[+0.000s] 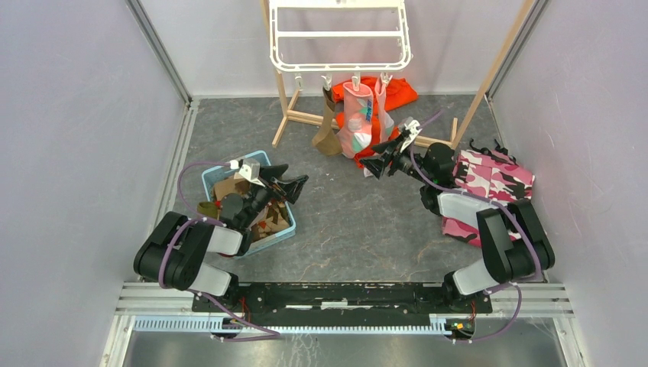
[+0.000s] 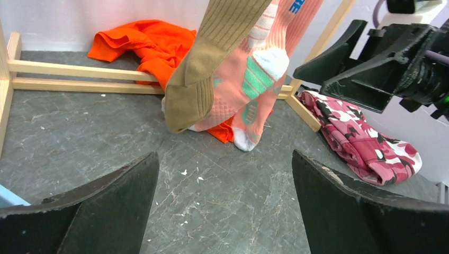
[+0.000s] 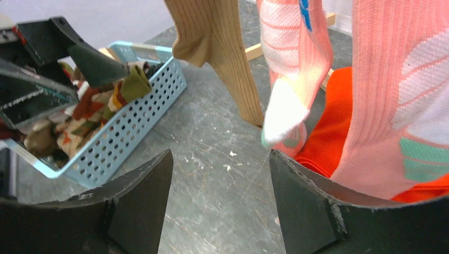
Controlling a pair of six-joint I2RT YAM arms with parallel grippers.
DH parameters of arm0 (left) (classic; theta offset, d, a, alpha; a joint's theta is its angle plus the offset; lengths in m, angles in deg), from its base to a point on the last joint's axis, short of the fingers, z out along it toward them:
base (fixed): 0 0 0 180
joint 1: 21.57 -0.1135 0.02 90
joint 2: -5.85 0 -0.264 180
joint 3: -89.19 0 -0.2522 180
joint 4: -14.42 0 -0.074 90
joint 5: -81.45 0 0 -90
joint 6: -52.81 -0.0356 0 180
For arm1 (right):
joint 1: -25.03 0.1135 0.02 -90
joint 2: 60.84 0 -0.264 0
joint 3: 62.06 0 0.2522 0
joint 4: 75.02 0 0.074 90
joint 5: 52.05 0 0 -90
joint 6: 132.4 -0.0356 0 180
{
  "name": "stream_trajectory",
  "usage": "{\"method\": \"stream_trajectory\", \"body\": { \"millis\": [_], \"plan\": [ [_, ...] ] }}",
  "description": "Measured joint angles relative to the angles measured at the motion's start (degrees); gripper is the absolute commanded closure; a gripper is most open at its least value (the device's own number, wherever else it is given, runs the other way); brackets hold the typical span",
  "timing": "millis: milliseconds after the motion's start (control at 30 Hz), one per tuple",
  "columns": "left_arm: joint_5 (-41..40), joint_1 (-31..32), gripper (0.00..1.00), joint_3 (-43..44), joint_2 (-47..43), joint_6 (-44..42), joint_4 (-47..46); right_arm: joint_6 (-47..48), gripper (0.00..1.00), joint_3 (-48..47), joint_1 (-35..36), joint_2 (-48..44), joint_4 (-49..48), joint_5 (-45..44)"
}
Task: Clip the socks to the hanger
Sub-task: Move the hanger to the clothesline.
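Note:
The white hanger point(image 1: 340, 38) hangs at the back. Three socks dangle from its front clips: a brown sock point(image 1: 328, 126) and two pink socks point(image 1: 357, 118) with teal and white patches. More socks point(image 3: 100, 103) lie in the blue basket point(image 1: 284, 229). My left gripper point(image 1: 294, 186) stands open over the basket's right side, nothing between its fingers point(image 2: 106, 206). My right gripper point(image 1: 380, 164) is open and holds nothing, just right of the hanging pink socks. One pink sock point(image 3: 392, 106) hangs beside its right finger point(image 3: 307, 206).
An orange garment point(image 1: 397, 92) lies on the floor behind the hanging socks. The wooden stand point(image 1: 294, 115) carries the hanger, with legs on both sides. Pink camouflage cloth point(image 1: 489, 187) lies under the right arm. Grey walls close in left and right.

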Motion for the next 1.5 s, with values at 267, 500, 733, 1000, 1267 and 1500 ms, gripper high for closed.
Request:
{"method": "stream_trajectory", "body": {
  "millis": [267,500,733,1000,1267,1500],
  "plan": [
    [0.3,0.1,0.0,-0.1,0.0,0.0,-1.6,-8.1,0.36,-6.4,1.9,6.2,-2.6,-7.6],
    [0.5,0.8,0.0,-0.5,-0.1,-1.4,-1.6,-7.1,0.39,-11.7,1.9,8.6,1.9,-12.9],
    [0.5,1.1,0.0,-0.8,-0.2,-2.8,-1.6,-3.2,0.41,-14.9,1.1,9.6,7.9,-16.0],
    [0.5,1.4,0.0,-0.8,-0.3,-2.9,-1.6,0.1,0.4,-18.4,-0.8,11.3,11.5,-17.2],
    [0.5,1.7,0.0,-1.1,-0.6,-3.0,-1.6,-1.8,0.41,-21.1,-1.5,15.3,12.1,-12.0],
    [0.6,1.9,0.0,-1.1,-0.6,-3.7,-1.6,-6.7,0.82,-21.1,-1.5,17.5,10.6,-4.8]
  ]
}}
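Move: The left pink sock hangs about 10 cm ahead of the right hand and 4 cm to its left, its middle some 5 cm higher. The right pink sock hangs about 9 cm ahead and 3 cm to the hand's right; the brown sock is 9 cm ahead and 12 cm left. From the left hand, the left pink sock is roughly 16 cm ahead, 17 cm to the right and 5 cm up. Bring the right gripper forward about 11 cm, rising slightly first, in to the lower part of the hanging pink socks, swinging it clockwise by nearly 20 degrees. Then ease back a centimetre or two and left, sink about 2 cm, swing part-way back and tip the fingers down, closing them to about half their starting gap around the left pink sock's foot. ##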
